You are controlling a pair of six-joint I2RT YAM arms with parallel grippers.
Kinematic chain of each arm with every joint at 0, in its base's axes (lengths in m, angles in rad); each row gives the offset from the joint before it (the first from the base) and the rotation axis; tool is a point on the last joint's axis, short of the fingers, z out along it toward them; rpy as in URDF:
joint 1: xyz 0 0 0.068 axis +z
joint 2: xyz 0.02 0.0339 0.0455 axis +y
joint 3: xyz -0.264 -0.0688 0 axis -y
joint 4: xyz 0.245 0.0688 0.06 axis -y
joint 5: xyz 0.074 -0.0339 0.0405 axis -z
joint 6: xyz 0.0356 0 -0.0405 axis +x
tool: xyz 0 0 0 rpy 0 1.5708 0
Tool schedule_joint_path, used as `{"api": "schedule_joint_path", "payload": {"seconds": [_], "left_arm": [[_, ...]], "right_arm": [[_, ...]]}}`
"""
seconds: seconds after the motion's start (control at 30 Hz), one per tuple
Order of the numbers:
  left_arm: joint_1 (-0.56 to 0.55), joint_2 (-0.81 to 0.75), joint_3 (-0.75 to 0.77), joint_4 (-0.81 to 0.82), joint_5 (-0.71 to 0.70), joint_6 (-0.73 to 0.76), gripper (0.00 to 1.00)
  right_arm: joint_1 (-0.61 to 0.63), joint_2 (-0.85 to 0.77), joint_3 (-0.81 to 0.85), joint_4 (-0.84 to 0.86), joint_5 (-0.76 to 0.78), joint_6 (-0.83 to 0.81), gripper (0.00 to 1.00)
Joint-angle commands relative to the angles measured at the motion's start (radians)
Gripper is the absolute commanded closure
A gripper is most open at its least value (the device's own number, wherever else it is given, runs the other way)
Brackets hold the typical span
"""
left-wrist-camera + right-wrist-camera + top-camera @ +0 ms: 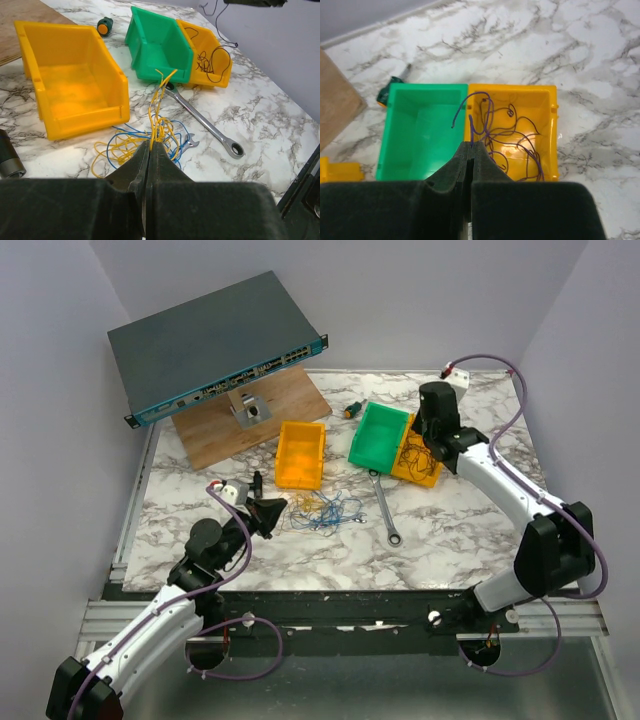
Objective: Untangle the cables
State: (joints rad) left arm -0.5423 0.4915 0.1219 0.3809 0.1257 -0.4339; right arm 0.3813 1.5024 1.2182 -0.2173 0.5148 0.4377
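Observation:
The cables (322, 510) are a loose tangle of thin blue and yellow wires on the marble, in front of the left yellow bin. My left gripper (270, 512) is at the tangle's left edge. In the left wrist view the left gripper (150, 145) is shut on several yellow strands (159, 100), which rise from its tips, with the blue and yellow loops (125, 147) lying around it. My right gripper (422, 443) hangs over the right yellow bin (428, 475). In the right wrist view the right gripper (471, 145) is shut on a thin purple wire (487, 117), whose remaining length lies coiled in that bin (547, 110).
A green bin (378, 433) stands beside the right yellow bin, and another yellow bin (300, 453) to its left. A ratchet wrench (385, 505) lies right of the tangle, with a small wrench (187, 145) partly under it. A screwdriver (352, 410), a wooden board (215, 440) and a network switch (215, 345) are at the back.

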Motion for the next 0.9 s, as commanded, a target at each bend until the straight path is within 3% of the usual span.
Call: {"api": "schedule_joint_path", "payload": {"seconds": [0.0, 0.23, 0.4, 0.53, 0.67, 0.87], "left_arm": [[0.002, 0.01, 0.003, 0.049, 0.032, 0.011, 1.0], [0.002, 0.037, 0.011, 0.051, 0.042, 0.012, 1.0], [0.002, 0.034, 0.015, 0.042, 0.046, 0.014, 1.0], [0.002, 0.034, 0.016, 0.038, 0.042, 0.018, 1.0], [0.002, 0.027, 0.013, 0.043, 0.045, 0.02, 1.0], [0.002, 0.031, 0.017, 0.04, 0.049, 0.018, 1.0]], "right_arm": [[-0.015, 0.041, -0.087, 0.037, 0.039, 0.019, 0.99], [-0.023, 0.154, -0.152, 0.074, -0.003, 0.084, 0.99], [-0.061, 0.269, -0.071, 0.048, -0.028, 0.092, 0.99], [-0.063, 0.271, -0.023, 0.014, -0.033, 0.082, 0.98], [-0.062, 0.219, 0.004, -0.04, -0.04, 0.078, 0.61], [-0.063, 0.071, -0.064, -0.048, -0.07, 0.07, 0.45]]}}
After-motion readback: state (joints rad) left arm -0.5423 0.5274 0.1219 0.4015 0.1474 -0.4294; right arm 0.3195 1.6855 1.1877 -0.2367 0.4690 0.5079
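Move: The orange bin that the dark purple cable is being lowered into sits below the right hand, which holds the cable: its middle is about 5 cm ahead, 3 cm to the right and 17 cm down. The green bin lies about 8 cm ahead and 7 cm left of that hand; the large ratchet wrench is some 9 cm back and 5 cm left. From the left hand the same orange bin is about 24 cm ahead and 29 cm right, 14 cm below. The dark purple cable, still pinched in the right hand, is taken almost straight down some 15 cm to the orange bin while the wrist tips down by nearly 20 degrees. The fingers then open to about half and let go of it as the hand turns back up, lifting about 5 cm above the bin. ##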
